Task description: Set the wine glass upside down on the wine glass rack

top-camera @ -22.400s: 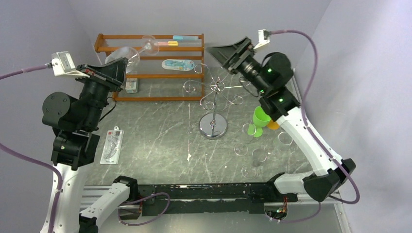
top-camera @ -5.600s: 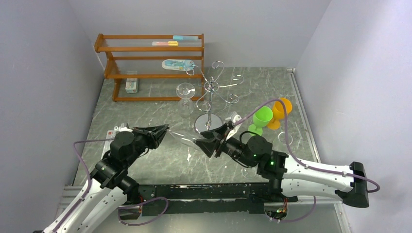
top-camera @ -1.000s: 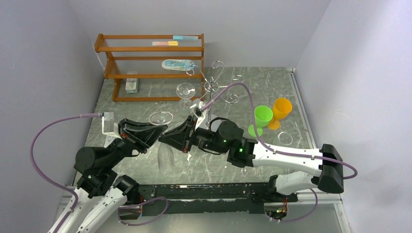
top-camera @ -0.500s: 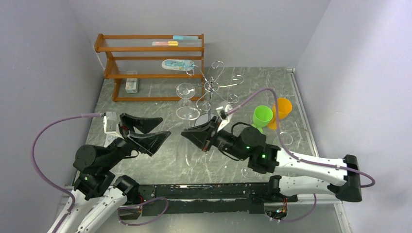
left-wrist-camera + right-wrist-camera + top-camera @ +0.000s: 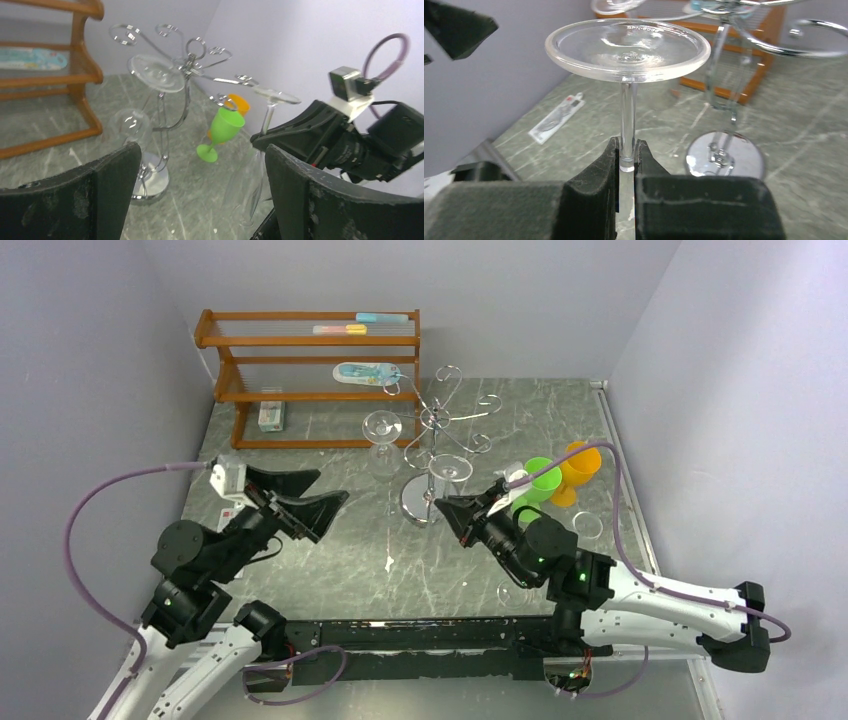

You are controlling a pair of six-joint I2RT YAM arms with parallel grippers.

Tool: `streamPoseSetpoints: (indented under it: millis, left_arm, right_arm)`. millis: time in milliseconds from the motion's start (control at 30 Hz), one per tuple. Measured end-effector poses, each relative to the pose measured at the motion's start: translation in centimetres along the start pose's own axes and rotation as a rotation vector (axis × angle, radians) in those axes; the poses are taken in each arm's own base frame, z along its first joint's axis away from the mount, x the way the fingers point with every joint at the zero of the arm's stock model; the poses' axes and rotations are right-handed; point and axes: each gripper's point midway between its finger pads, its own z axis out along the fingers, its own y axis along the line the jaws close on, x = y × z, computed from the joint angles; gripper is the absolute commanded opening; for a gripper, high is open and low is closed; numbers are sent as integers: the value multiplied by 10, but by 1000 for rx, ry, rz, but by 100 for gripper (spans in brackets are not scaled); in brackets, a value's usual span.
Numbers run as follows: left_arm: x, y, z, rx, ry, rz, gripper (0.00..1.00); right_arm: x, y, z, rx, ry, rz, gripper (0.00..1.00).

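Note:
The clear wine glass hangs upside down, foot (image 5: 452, 468) up, with my right gripper (image 5: 443, 507) shut on its stem (image 5: 626, 117). Its foot (image 5: 628, 47) sits above the pads and its bowl (image 5: 246, 182) hangs below them. The chrome wine glass rack (image 5: 436, 425) stands just behind the gripper on a round mirror base (image 5: 725, 155), and another glass (image 5: 383, 426) hangs from its left arm. My left gripper (image 5: 331, 490) is open and empty, left of the held glass, both fingers (image 5: 107, 182) apart from it.
An orange-brown wooden shelf (image 5: 310, 370) stands at the back left. A green cup (image 5: 541, 480) and an orange cup (image 5: 581, 462) stand right of the rack. Clear glasses (image 5: 587, 525) lie near the right arm. A flat packet (image 5: 556, 115) lies at the table's left.
My left gripper has opened and let go of the glass. The right gripper has carried the glass to the right, up to the rack.

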Motion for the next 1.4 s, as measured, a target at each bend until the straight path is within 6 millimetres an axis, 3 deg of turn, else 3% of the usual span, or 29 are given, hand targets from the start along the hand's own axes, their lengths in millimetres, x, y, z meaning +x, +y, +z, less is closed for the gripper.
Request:
streamPoseSetpoints:
  millis: [267, 400, 700, 900, 1400]
  left_arm:
    - [24, 28, 14, -119, 82, -20, 97]
    - [24, 34, 15, -151, 78, -24, 97]
    - [27, 57, 8, -282, 73, -48, 97]
    - [26, 64, 5, -327, 59, -62, 97]
    - [28, 71, 2, -368, 58, -77, 97]
  right_arm:
    - [11, -38, 11, 237, -4, -53, 0]
    - [19, -45, 21, 304, 12, -81, 0]
    - [8, -56, 42, 359, -7, -38, 0]
    - [-4, -53, 53, 328, -42, 11, 0]
    - [13, -37, 73, 220, 22, 16, 0]
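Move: The right hand holds the upturned wine glass by its stem. It is bound for the rack's near loop, about 3 cm ahead, 5 cm left and 2 cm above; the rack's hub stands some 12 cm ahead, 2 cm left and 5 cm up. The hanging glass is 9 cm ahead and 10 cm left, the green goblet 10 cm ahead, 16 cm right and far below. For the empty left hand, the near loop lies about 8 cm ahead, 14 cm right. Still pinching the stem, the right hand carries the glass about 8 cm forward alongside the rack's near loop, dipping 3 cm and swinging some 20 degrees clockwise, then rises a little. It finishes by easing 3 to 4 cm left, lowering slightly and turning partly back, with the stem close by the loop. The open, empty left hand goes some 5 cm down and forward, also drifting left and tipping down. ##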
